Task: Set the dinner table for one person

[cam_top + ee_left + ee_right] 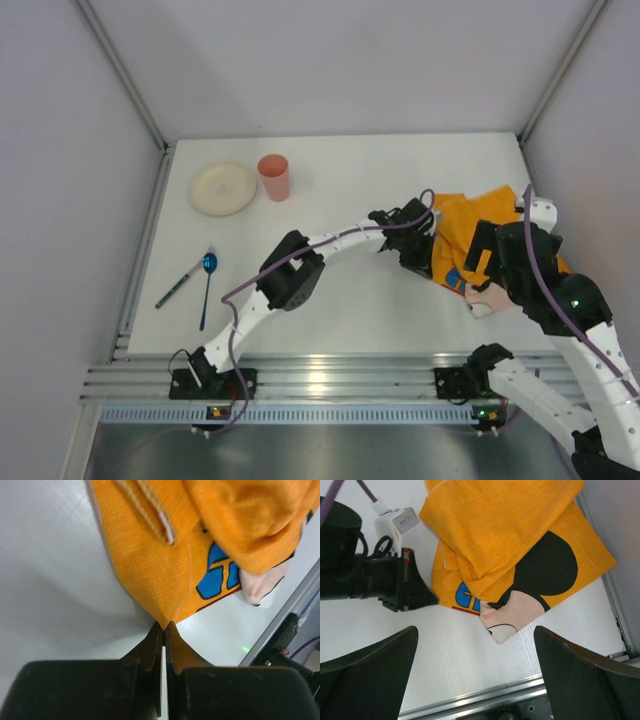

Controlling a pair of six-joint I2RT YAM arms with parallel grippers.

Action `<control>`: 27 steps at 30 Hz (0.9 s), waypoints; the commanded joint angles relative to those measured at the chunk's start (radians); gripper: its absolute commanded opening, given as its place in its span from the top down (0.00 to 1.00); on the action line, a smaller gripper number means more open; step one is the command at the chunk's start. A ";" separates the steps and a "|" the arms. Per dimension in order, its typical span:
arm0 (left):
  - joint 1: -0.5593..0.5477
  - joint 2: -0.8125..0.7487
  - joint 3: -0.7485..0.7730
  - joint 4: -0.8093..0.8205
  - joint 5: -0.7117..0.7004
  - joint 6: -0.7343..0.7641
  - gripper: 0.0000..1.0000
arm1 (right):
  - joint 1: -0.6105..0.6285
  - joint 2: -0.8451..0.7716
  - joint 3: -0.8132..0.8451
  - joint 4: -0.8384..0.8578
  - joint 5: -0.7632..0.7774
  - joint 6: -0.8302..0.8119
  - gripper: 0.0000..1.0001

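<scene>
The dinner table (350, 190) is a white top. On its right side lies a crumpled orange Mickey Mouse cloth mat (468, 218). My left gripper (164, 625) is shut on a pointed corner of the mat (150, 565), low on its left edge. The right wrist view shows that left gripper (432, 600) pinching the mat (510, 525). My right gripper (475, 630) hangs open above the mat's near corner, holding nothing. From above, the right gripper (484, 262) covers part of the mat.
A cream plate (222, 188) and a pink cup (274, 177) stand at the back left. A blue spoon (207, 285) and a thin green-handled utensil (180, 283) lie at the front left. A ridged silver rail (330, 380) runs along the near edge.
</scene>
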 commanded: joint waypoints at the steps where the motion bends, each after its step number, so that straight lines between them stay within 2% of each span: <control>1: 0.067 -0.145 -0.188 -0.107 -0.185 0.046 1.00 | 0.005 0.016 -0.058 0.092 -0.038 -0.009 0.00; 2: 0.084 -0.191 -0.309 -0.096 -0.194 0.037 1.00 | 0.006 0.022 -0.075 0.110 -0.071 -0.010 0.00; 4: 0.141 -0.336 -0.443 -0.050 -0.209 0.008 1.00 | 0.005 0.054 -0.127 0.165 -0.097 -0.001 0.00; 5: 0.163 -0.382 -0.576 -0.033 -0.214 -0.001 1.00 | 0.005 0.068 -0.141 0.182 -0.117 0.023 0.00; 9: 0.259 -0.644 -0.860 0.014 -0.251 -0.024 1.00 | 0.005 0.142 -0.213 0.285 -0.196 0.074 0.00; 11: 0.308 -0.706 -0.981 0.016 -0.269 -0.024 1.00 | 0.006 0.194 -0.259 0.316 -0.256 0.099 0.00; 14: 0.348 -0.789 -1.083 0.005 -0.291 -0.021 1.00 | 0.005 0.272 -0.313 0.347 -0.324 0.143 0.00; 18: 0.365 -0.847 -1.146 0.014 -0.297 -0.047 1.00 | 0.005 0.372 -0.371 0.341 -0.405 0.200 0.00; 22: 0.370 -0.835 -1.132 -0.006 -0.297 -0.033 1.00 | 0.005 0.438 -0.466 0.347 -0.511 0.263 0.00; 27: 0.384 -0.808 -1.103 -0.023 -0.281 -0.026 1.00 | 0.006 0.421 -0.567 0.313 -0.517 0.343 0.00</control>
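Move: The left hand already pinches the orange cloth's left corner at the table; the bare spot it is taken to lies about 31 cm to its left and 2 cm back. The cloth's middle lies some 17 cm right of that hand and 7 cm ahead, the pink cup 42 cm left and 23 cm ahead. From the open right hand, the cloth's middle is about 12 cm ahead, 6 cm right and 25 cm below. Left hand drags the pinched cloth 30 cm left; open right sinks 24 cm to its right end, tipping down. ##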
